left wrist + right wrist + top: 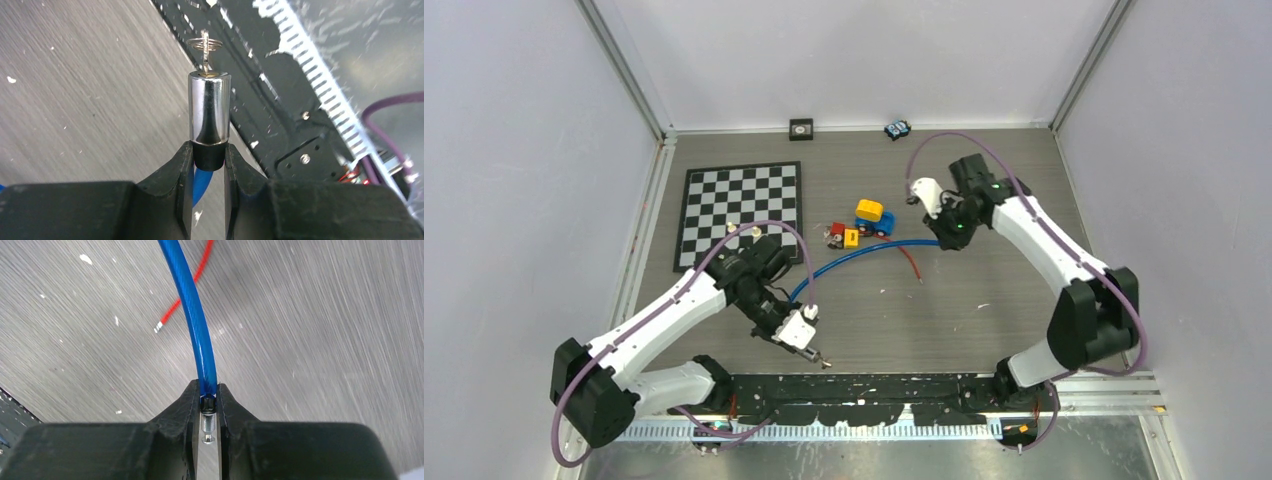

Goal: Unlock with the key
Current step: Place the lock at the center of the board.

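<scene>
The lock is a chrome barrel (209, 112) with a black collar, at one end of a blue cable (874, 248). My left gripper (209, 150) is shut on that collar, near the table's front edge (809, 348). The key (206, 47) sticks out of the barrel's far end, a small ring through its head. My right gripper (208, 390) is shut on the cable's other end, where the blue cable (192, 305) meets a silver pin (207, 422) lying between the fingers. In the top view that gripper (948, 240) hovers at the table's middle right.
A chessboard (742, 212) lies at the back left. Toy blocks and vehicles (864, 222) sit mid-table beside the cable. A thin red wire (911, 262) lies near the cable. A small car (897, 129) and a black square (801, 127) rest by the back wall.
</scene>
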`<move>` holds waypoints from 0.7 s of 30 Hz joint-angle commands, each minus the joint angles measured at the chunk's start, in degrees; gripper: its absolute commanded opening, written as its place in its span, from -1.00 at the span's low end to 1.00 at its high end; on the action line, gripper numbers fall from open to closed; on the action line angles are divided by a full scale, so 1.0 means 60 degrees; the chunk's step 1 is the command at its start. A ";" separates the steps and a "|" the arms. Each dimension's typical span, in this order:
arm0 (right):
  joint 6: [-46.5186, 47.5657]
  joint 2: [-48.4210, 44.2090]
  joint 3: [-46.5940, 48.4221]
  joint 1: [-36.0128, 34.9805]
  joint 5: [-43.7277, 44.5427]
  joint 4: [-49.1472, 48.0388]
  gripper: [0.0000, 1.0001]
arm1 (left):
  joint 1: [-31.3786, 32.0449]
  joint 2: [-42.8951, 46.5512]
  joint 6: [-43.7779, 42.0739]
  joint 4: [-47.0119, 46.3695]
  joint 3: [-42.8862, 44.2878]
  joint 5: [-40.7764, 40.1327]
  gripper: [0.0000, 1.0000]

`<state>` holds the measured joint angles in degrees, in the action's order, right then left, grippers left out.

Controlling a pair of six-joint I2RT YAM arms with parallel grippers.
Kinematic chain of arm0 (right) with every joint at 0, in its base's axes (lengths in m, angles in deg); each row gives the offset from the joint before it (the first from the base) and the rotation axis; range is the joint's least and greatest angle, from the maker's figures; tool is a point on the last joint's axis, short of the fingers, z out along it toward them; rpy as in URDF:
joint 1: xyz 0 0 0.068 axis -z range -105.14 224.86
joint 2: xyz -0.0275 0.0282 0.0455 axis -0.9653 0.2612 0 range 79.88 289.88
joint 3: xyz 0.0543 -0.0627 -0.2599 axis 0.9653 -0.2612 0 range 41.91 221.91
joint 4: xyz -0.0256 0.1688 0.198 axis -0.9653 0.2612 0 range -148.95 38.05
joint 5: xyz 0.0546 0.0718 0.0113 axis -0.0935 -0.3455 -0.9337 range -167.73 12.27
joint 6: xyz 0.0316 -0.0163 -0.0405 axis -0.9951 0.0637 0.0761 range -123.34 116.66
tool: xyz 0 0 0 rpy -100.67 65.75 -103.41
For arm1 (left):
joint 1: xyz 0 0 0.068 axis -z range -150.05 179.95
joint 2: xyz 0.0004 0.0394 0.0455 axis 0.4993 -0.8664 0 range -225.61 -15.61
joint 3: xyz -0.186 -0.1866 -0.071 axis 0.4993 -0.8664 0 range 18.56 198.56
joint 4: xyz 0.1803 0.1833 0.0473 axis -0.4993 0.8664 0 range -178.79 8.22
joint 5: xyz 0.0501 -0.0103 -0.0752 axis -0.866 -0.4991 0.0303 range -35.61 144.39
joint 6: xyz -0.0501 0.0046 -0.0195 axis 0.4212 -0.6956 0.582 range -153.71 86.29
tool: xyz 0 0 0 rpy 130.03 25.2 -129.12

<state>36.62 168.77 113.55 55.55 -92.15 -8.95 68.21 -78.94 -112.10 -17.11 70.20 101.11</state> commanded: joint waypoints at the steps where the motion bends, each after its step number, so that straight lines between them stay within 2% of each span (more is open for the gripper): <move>1: 0.0389 -0.1019 -0.0650 0.1064 0.0497 0.0459 -0.99 | 0.0031 -0.0218 -0.1051 0.0235 0.0212 -0.1485 -1.00; 8: 0.0908 -0.2037 -0.1839 0.2976 0.0667 0.0430 -0.99 | 0.0042 -0.1346 -0.2124 -0.1081 -0.0338 -0.3910 -1.00; 11: 0.0884 -0.2222 -0.2455 0.3370 0.0710 0.0196 -0.99 | 0.0038 -0.1986 -0.2240 -0.1687 -0.0331 -0.4789 -1.00; 17: 0.0567 -0.2497 -0.3523 0.3460 0.1143 -0.0741 -0.94 | 0.0033 -0.3300 -0.2444 -0.2653 -0.0263 -0.6338 -0.83; 21: 0.0316 -0.2285 -0.3790 0.3453 0.1266 -0.1245 -0.83 | 0.0032 -0.4074 -0.2366 -0.3253 -0.0175 -0.6901 -0.67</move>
<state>39.88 155.89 91.39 75.44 -89.00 -11.03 68.89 -100.60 -127.33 -34.11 68.60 68.17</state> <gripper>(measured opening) 0.185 0.223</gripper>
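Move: Both hands hold the blue cable lock, the left by its barrel with the key in it, the right by the cable's free end. The left hand's patch of clear board lies about 13 cm ahead, 4 cm left and 13 cm below; the toy truck is some 33 cm ahead, 13 cm right. The right hand's patch lies roughly 8 cm back, 12 cm right, 11 cm below; the truck is about 9 cm ahead, 15 cm left, the red cable's end 6 cm back, 5 cm left. Bring the left gripper forward and down, about 11 cm each way and slightly left, tipping its fingers some 35 degrees to point more steeply at the board. Meanwhile carry the cable's end right about 12 cm with the right gripper, then back and down, turning it clockwise. Keep both grips shut. ##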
